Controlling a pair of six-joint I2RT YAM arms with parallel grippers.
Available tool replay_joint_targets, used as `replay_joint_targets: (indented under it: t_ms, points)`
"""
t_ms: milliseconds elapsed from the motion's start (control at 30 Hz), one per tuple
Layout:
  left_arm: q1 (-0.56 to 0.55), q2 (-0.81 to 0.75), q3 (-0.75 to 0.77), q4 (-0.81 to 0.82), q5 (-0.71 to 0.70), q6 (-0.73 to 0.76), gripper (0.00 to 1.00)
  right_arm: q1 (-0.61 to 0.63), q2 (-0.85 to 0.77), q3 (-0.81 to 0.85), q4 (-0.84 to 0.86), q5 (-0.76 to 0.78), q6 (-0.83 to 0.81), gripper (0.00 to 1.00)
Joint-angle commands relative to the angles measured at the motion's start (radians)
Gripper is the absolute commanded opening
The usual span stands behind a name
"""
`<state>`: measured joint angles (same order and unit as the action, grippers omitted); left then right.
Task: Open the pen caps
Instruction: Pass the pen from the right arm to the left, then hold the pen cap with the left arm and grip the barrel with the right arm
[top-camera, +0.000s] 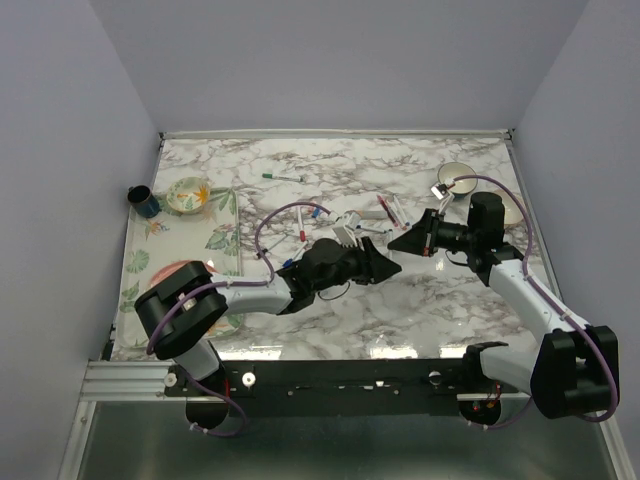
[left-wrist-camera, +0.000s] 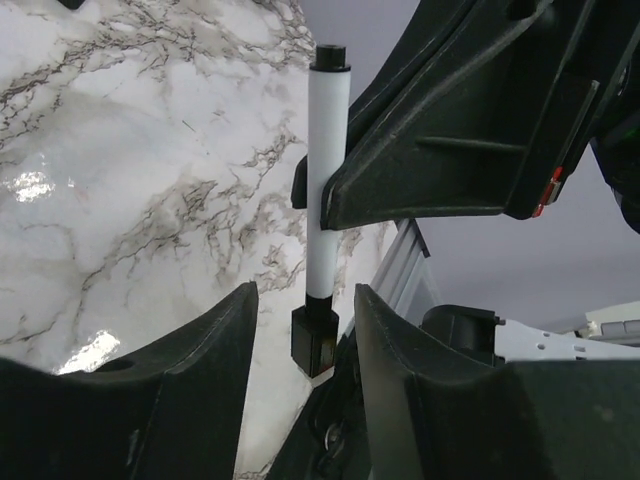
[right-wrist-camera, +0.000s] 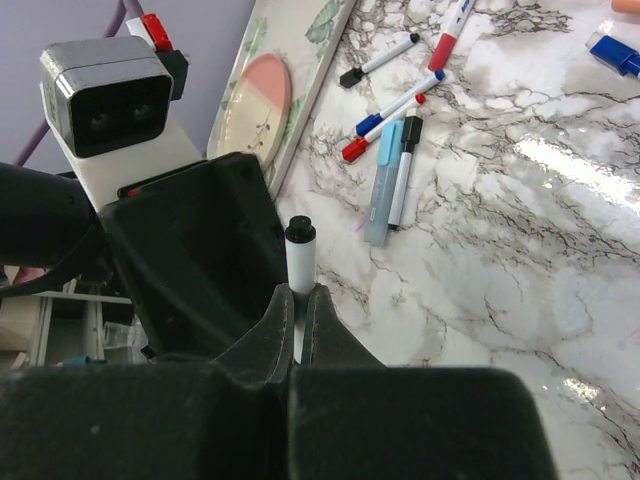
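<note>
A white pen with a black pen cap on its lower end is held over the marble table. My right gripper is shut on the pen's white barrel. In the left wrist view the right fingers clamp the barrel from the right. My left gripper is open, its fingers on either side of the black cap with a small gap on each side. In the top view the left gripper and right gripper meet near the table's middle.
Several loose pens with red, blue and black caps lie on the marble, plus a light blue pen. A floral tray at the left holds a pink plate and a bowl. A dark cup stands beside it. Another bowl is far right.
</note>
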<state>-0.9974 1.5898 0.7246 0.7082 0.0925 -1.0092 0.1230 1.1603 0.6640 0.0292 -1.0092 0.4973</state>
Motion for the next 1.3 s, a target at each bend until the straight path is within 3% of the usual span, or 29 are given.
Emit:
replay_joint_targets:
  t_ms: [0,67,167,200,233,267,333,367,433,467,533,567,733,967,1067,1267]
  points:
    - [-0.010,0.022,0.033,-0.010,0.015,-0.003,0.29,-0.003,0.002,-0.012,0.021,0.012,0.006,0.01]
    - [-0.010,0.018,0.036,-0.027,0.021,-0.002,0.13,-0.005,0.002,-0.015,0.023,0.015,0.003,0.01]
    - [-0.010,0.003,0.032,-0.058,0.023,0.012,0.00,-0.005,0.002,-0.015,0.024,0.015,-0.003,0.01]
    - [-0.010,-0.004,0.030,-0.076,0.023,0.026,0.00,-0.003,0.001,-0.012,0.021,0.015,-0.009,0.01]
    - [-0.009,-0.011,0.029,-0.088,0.024,0.035,0.00,-0.005,0.001,-0.010,0.017,0.012,-0.020,0.05]
    - [-0.009,-0.030,0.027,-0.105,0.021,0.047,0.00,-0.005,-0.002,-0.004,0.003,0.005,-0.052,0.19]
    - [-0.004,-0.053,0.029,-0.170,0.021,0.089,0.00,-0.003,-0.011,0.008,-0.017,-0.009,-0.106,0.32]
    - [-0.001,-0.074,0.032,-0.194,0.030,0.104,0.00,-0.005,-0.017,0.022,-0.055,-0.032,-0.194,0.45]
    - [0.009,-0.100,0.032,-0.268,0.067,0.148,0.00,-0.003,-0.024,0.055,-0.119,-0.060,-0.319,0.55]
    - [0.013,-0.128,0.026,-0.292,0.076,0.161,0.00,-0.005,-0.027,0.077,-0.249,-0.103,-0.535,0.64]
    - [0.017,-0.160,0.018,-0.360,0.117,0.190,0.00,-0.003,-0.027,0.158,-0.398,-0.126,-0.734,0.73]
    - [0.022,-0.194,0.007,-0.384,0.130,0.214,0.00,-0.003,-0.025,0.195,-0.581,-0.144,-0.963,0.75]
    - [0.031,-0.281,-0.014,-0.539,0.226,0.270,0.00,-0.003,-0.103,0.215,-0.706,-0.112,-1.244,0.78]
    - [0.037,-0.337,-0.027,-0.631,0.389,0.294,0.00,-0.002,-0.208,0.235,-1.079,-0.140,-2.019,0.82]
    - [0.037,-0.326,-0.016,-0.639,0.456,0.302,0.00,0.015,-0.221,0.261,-1.149,-0.120,-2.129,0.82]
    - [0.037,-0.283,0.013,-0.656,0.547,0.328,0.00,0.177,-0.232,0.273,-1.123,0.013,-2.108,0.81]
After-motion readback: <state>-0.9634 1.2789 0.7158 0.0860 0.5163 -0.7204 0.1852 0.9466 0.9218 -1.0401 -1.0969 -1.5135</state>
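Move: The black-capped white pen, held near its middle by the right fingers, has its cap between the half-open left fingertips. Its middle is about 4 cm ahead of the left hand, straight out and about level. From the right hand, the receiving left fingers lie some 5 cm back. On the table about 17 cm below, the light-blue highlighter lies 11 cm ahead and 19 cm left of the left hand, the blue pen about 27 cm ahead and 2 cm left. The pen's black cap end is pinched by the closing left fingers; then the right fingers open and let go of the barrel. The left hand carries the pen back about 10 cm and to the left, turning some 25 degrees clockwise with a slight roll, while the right hand, now wide open, backs off about 8 cm towards its base, rising slightly and turning through nearly 90 degrees. ##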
